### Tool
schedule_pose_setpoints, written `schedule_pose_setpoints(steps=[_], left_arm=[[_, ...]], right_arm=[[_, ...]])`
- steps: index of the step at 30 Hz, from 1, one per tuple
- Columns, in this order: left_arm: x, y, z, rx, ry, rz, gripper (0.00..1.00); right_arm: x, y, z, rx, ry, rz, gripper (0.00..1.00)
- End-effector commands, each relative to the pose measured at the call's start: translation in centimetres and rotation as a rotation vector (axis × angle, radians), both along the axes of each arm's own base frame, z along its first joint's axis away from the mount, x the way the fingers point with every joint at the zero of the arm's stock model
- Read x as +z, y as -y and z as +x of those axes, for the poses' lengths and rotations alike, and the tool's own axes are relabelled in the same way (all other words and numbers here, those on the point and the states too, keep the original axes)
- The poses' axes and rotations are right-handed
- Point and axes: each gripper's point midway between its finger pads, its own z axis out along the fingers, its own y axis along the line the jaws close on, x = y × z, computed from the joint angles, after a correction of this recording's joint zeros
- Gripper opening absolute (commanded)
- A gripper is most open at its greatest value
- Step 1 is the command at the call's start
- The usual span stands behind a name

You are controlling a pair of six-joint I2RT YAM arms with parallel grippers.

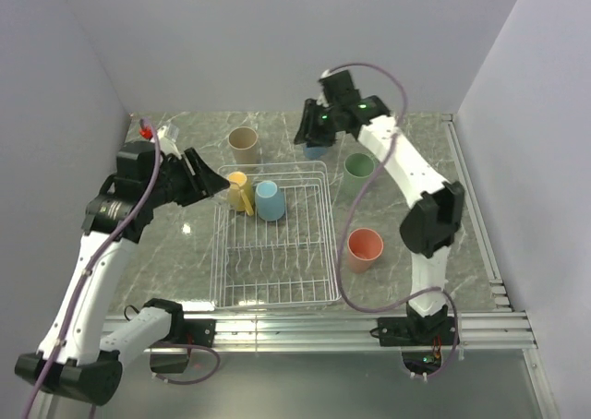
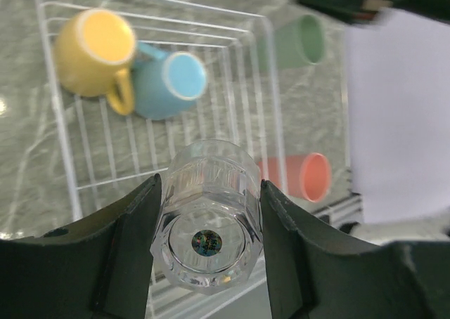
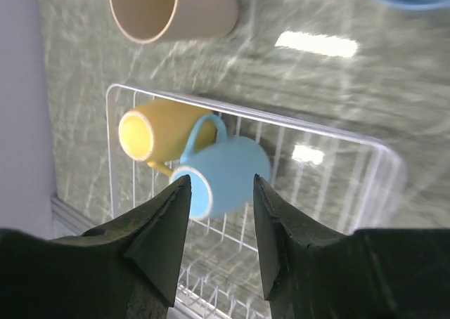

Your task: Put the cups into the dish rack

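My left gripper is shut on a clear faceted glass tumbler, held over the far left part of the white wire dish rack. A yellow mug and a light-blue mug lie in the rack's far end; both show in the left wrist view, the yellow mug beside the light-blue mug. My right gripper is open and empty, high above the rack's far edge, beside the blue cup. The beige cup, green cup and salmon cup stand on the table.
The marble table is walled at the back and both sides. A metal rail runs along the near edge. The green and salmon cups stand right of the rack, the beige cup behind its far left corner.
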Motion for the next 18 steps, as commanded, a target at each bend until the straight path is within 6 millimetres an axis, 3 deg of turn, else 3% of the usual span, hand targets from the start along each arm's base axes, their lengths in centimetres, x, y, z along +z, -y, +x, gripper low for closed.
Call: schedule_pose_setpoints(steps=[1, 3, 4, 5, 7, 9, 12, 16, 18], left_arm=[[-1.3, -1.4, 1.9, 0.064, -0.016, 0.108, 0.0], [-3.0, -1.5, 2.9, 0.089, -0.064, 0.174, 0.0], [-3.5, -1.4, 3.3, 0.093, -0.076, 0.2, 0.0], [-4.5, -0.3, 3.6, 0.063, -0.1, 0.232, 0.0], [-5.6, 0.3, 4.1, 0.059, -0.109, 0.291, 0.0], [-6.9, 2.2, 4.3, 0.014, -0.132, 0.311, 0.0], [-9.1, 3.0, 4.8, 0.021, -0.153, 0.348, 0.0], [-12.7, 3.8, 4.0, 0.042, -0.215, 0.45, 0.0], [-14.4, 4.4, 3.3, 0.032, -0.241, 0.465, 0.0]], right_arm=[[5.5, 4.0, -1.0, -0.054, 0.117, 0.008, 0.49], [6.0, 5.8, -2.2, -0.071, 0.127, -0.013, 0.49], [5.2, 7.1, -2.6, -0.09, 0.109, -0.034, 0.49], [6.4, 8.0, -3.5, -0.099, 0.132, -0.03, 0.49], [5.7, 9.9, -4.3, -0.121, 0.118, -0.048, 0.49], [6.8, 11.3, -5.5, -0.132, 0.147, -0.048, 0.48], [6.6, 13.6, -6.9, -0.154, 0.153, -0.071, 0.48], [4.8, 16.5, -8.2, -0.189, 0.122, -0.095, 0.47], [5.0, 17.7, -8.7, -0.21, 0.133, -0.098, 0.47]])
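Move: The clear cup held in the left hand is bound for the open wires of the dish rack, about 3 cm ahead, 5 cm right and 24 cm below that hand. From the left hand the yellow mug is 11 cm ahead, 2 right; the blue mug 9 ahead, 9 right, both some 23 below. The green cup is 2 cm back, 14 right and 18 below the right hand; from it the blue cup is about 5 ahead, 1 right, the coral cup 23 back, 15 right. The clear cup, still gripped by the left hand, goes down some 13 cm, first easing forward and then right, over the rack wires on the near side of the two mugs, while the wrist tips about 25 degrees further down. The right hand, empty and open, swings right some 16 cm and back 8, rising at first, away from the blue cup and towards the green one. ##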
